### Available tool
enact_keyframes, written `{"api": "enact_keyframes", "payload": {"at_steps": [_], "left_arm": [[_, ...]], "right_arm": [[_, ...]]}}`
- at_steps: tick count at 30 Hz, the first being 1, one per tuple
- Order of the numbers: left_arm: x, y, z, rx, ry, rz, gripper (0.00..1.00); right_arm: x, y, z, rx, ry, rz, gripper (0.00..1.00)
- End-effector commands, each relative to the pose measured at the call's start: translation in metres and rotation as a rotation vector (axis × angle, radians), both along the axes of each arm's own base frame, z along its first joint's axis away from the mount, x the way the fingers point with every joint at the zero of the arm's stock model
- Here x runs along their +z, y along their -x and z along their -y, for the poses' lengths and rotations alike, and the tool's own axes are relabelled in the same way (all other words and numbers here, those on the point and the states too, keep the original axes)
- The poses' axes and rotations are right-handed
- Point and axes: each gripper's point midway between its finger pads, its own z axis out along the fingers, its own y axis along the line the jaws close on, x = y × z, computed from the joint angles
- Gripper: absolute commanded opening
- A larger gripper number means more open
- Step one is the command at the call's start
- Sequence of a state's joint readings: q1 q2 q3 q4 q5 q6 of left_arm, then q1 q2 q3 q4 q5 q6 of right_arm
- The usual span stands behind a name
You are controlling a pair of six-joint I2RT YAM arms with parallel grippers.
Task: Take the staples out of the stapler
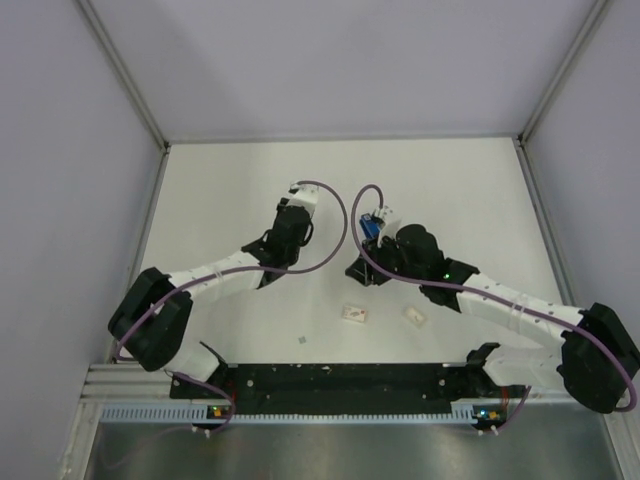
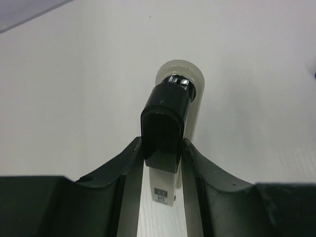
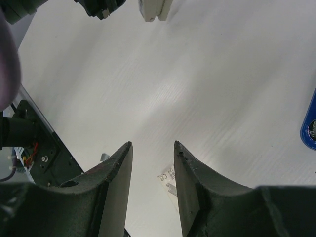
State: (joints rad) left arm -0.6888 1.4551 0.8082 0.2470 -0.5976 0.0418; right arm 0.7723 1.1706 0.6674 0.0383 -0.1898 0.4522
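Observation:
A blue object [image 1: 370, 228] lies on the white table beside my right wrist, which partly hides it. Only its blue edge [image 3: 310, 123] shows at the right border of the right wrist view. My right gripper [image 1: 358, 272] is open and empty, well above the table [image 3: 152, 144], with the blue object off to its side. My left gripper [image 1: 298, 205] is shut [image 2: 163, 144] on the slim white stapler with a black cap [image 2: 165, 123] and a round cream end, held above the table. The stapler also shows at the top of the right wrist view [image 3: 153, 10].
Two small pale printed scraps [image 1: 355, 313] [image 1: 414, 316] and a tiny grey bit [image 1: 303, 342] lie on the table in front of the arms. One scrap [image 3: 168, 178] shows by my right fingertips. The black base rail [image 1: 330, 378] runs along the near edge. Walls enclose the table.

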Motion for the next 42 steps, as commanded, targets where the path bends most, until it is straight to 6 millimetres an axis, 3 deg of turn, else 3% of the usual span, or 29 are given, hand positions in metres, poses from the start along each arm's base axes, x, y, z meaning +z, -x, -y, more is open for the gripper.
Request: {"api": "enact_keyframes", "payload": {"at_steps": [1, 12, 20, 25, 28, 31, 32, 33, 34, 35, 39, 42], "left_arm": [[0.003, -0.012, 0.016, -0.022, 0.107, -0.044, 0.0], [-0.039, -0.025, 0.011, -0.026, 0.157, -0.233, 0.0], [-0.074, -0.034, -0.003, 0.042, 0.113, -0.39, 0.0], [-0.079, -0.043, -0.017, 0.096, 0.094, -0.405, 0.12], [-0.079, -0.046, -0.023, 0.119, 0.073, -0.405, 0.24], [-0.072, -0.046, -0.019, 0.095, 0.084, -0.403, 0.36], [-0.067, -0.044, -0.015, 0.073, 0.095, -0.41, 0.44], [-0.058, -0.043, -0.011, 0.051, 0.108, -0.414, 0.58], [-0.05, -0.042, -0.007, 0.031, 0.116, -0.413, 0.87], [-0.039, -0.041, -0.003, 0.008, 0.121, -0.403, 0.99], [0.008, -0.033, 0.007, -0.056, 0.132, -0.332, 0.99], [0.034, -0.025, 0.032, -0.224, 0.156, -0.289, 0.99]], "right_arm": [[0.02, -0.001, 0.0, 0.007, -0.02, 0.06, 0.4], [0.021, -0.002, 0.01, -0.025, 0.012, 0.068, 0.43], [0.028, -0.032, 0.028, -0.154, 0.059, 0.056, 0.54], [0.035, -0.042, 0.034, -0.181, 0.067, 0.063, 0.57], [0.035, -0.043, 0.035, -0.182, 0.078, 0.063, 0.58], [0.031, -0.044, 0.038, -0.193, 0.098, 0.054, 0.6], [0.031, -0.045, 0.04, -0.199, 0.106, 0.057, 0.61], [0.031, -0.046, 0.042, -0.208, 0.112, 0.056, 0.61], [0.03, -0.047, 0.045, -0.214, 0.121, 0.056, 0.62], [0.03, -0.048, 0.047, -0.221, 0.125, 0.056, 0.63], [0.03, -0.051, 0.06, -0.254, 0.147, 0.05, 0.64], [0.033, -0.051, 0.072, -0.28, 0.153, 0.049, 0.65]]}}
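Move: The left hand still holds the grey stapler; its bare landing spot on the table lies about 2 cm ahead, 2 cm left and 12 cm below. Counted from that hand, the blue stapler is about 2 cm ahead and 18 cm right, and the dropped staples some 21 cm back and 2 cm right. From the right hand, the landing spot is roughly 12 cm ahead, 16 cm left and 12 cm below. Left hand lowers the stapler about 9 cm onto the table, releases, rises; right hand moves right and forward. ##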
